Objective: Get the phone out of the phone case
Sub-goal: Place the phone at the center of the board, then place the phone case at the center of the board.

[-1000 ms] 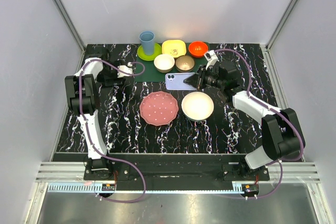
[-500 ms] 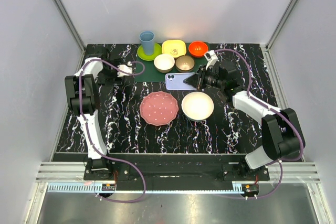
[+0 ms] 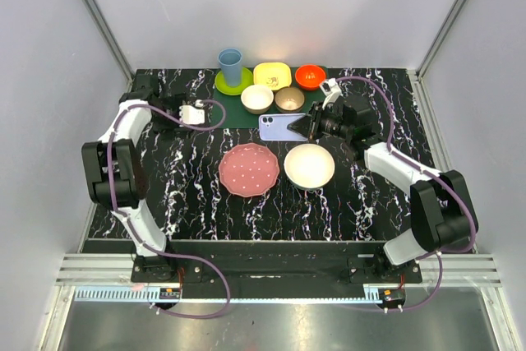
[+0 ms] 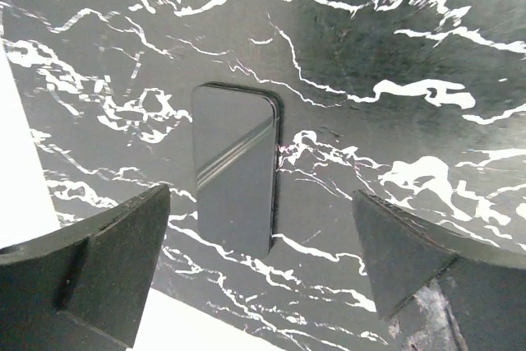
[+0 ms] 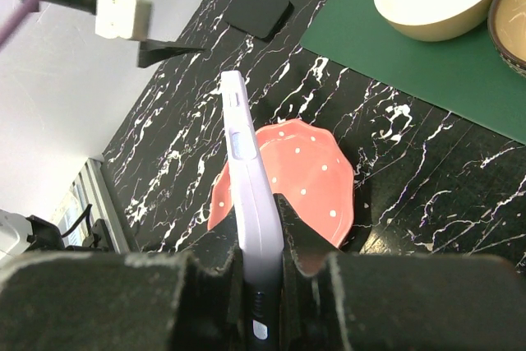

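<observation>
The phone, black and glossy, lies flat on the marbled table, apart from the case. My left gripper hovers over its near end, open wide, with one finger on each side and neither touching it. In the right wrist view the phone shows as a dark slab beside the left gripper. My right gripper is shut on the lavender phone case, held flat above the table. From above, the phone case juts left out of the right gripper. The left gripper is at the back left.
A pink dotted plate and a cream bowl sit mid-table. A green mat at the back carries a cream bowl and a brown bowl. A blue cup, a yellow dish and an orange bowl stand behind.
The left arm's elbow has swung out to the left and its wrist has shifted slightly left. The right arm and the phone case have not moved.
</observation>
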{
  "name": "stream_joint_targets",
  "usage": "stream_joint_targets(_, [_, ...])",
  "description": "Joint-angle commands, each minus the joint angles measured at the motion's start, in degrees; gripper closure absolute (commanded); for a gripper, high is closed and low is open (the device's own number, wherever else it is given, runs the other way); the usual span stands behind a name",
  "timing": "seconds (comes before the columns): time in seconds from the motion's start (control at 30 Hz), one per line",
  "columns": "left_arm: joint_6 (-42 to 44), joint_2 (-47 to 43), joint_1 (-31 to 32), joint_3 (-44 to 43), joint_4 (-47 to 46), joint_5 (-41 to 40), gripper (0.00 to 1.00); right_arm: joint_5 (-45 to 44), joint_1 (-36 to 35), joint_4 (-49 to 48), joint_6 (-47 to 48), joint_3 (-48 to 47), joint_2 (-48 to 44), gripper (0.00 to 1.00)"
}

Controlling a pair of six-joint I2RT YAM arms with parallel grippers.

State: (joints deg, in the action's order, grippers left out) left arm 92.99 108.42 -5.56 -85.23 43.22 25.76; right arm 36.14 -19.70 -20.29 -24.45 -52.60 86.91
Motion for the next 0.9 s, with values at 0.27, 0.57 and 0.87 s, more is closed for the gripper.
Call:
stream_joint_targets(0.27, [-15.46,-21.75,8.45,9.02,-3.22,15.62,0.01,0.60,0.46,-3.70,-1.30,-0.75,-2.98,1.00])
stream_joint_targets(0.57, [-33.39,-33.01,24.09,19.57,-21.66,15.22,0.01,1.30,0.46,-4.58,-3.24,-0.40,-2.80,1.00])
stream_joint_targets(0.87, [-43.24,-28.53,38.34,15.63,-26.70,-0.87,0.01,2.53,0.37,-5.28,-4.73,-0.31,-2.80,1.00])
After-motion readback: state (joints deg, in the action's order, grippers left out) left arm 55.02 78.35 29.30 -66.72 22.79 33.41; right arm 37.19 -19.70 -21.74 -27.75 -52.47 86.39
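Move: The phone case, gripped by the right hand, has its middle about 36 cm to the left hand's right, 9 cm nearer the base and 10 cm higher; it lies about 4 cm left of the right hand point, level with it fore and aft. From the left hand, the pink plate is 23 cm right, 17 cm back, the cream bowl 26 cm right, 8 cm ahead, and the set-down phone 6 cm ahead, 2 cm left, all some 8 cm lower. The case, still pinched in the nearly still right hand, is what the left hand now heads for: already clear of the phone, it rises and draws back, then sweeps mostly right, in all some 26 cm right, 14 back and 13 up, slowing over the pink plate. Its fingers stay wide open while the wrist rolls about 30 degrees, swinging them from steeply down to more rightward. ##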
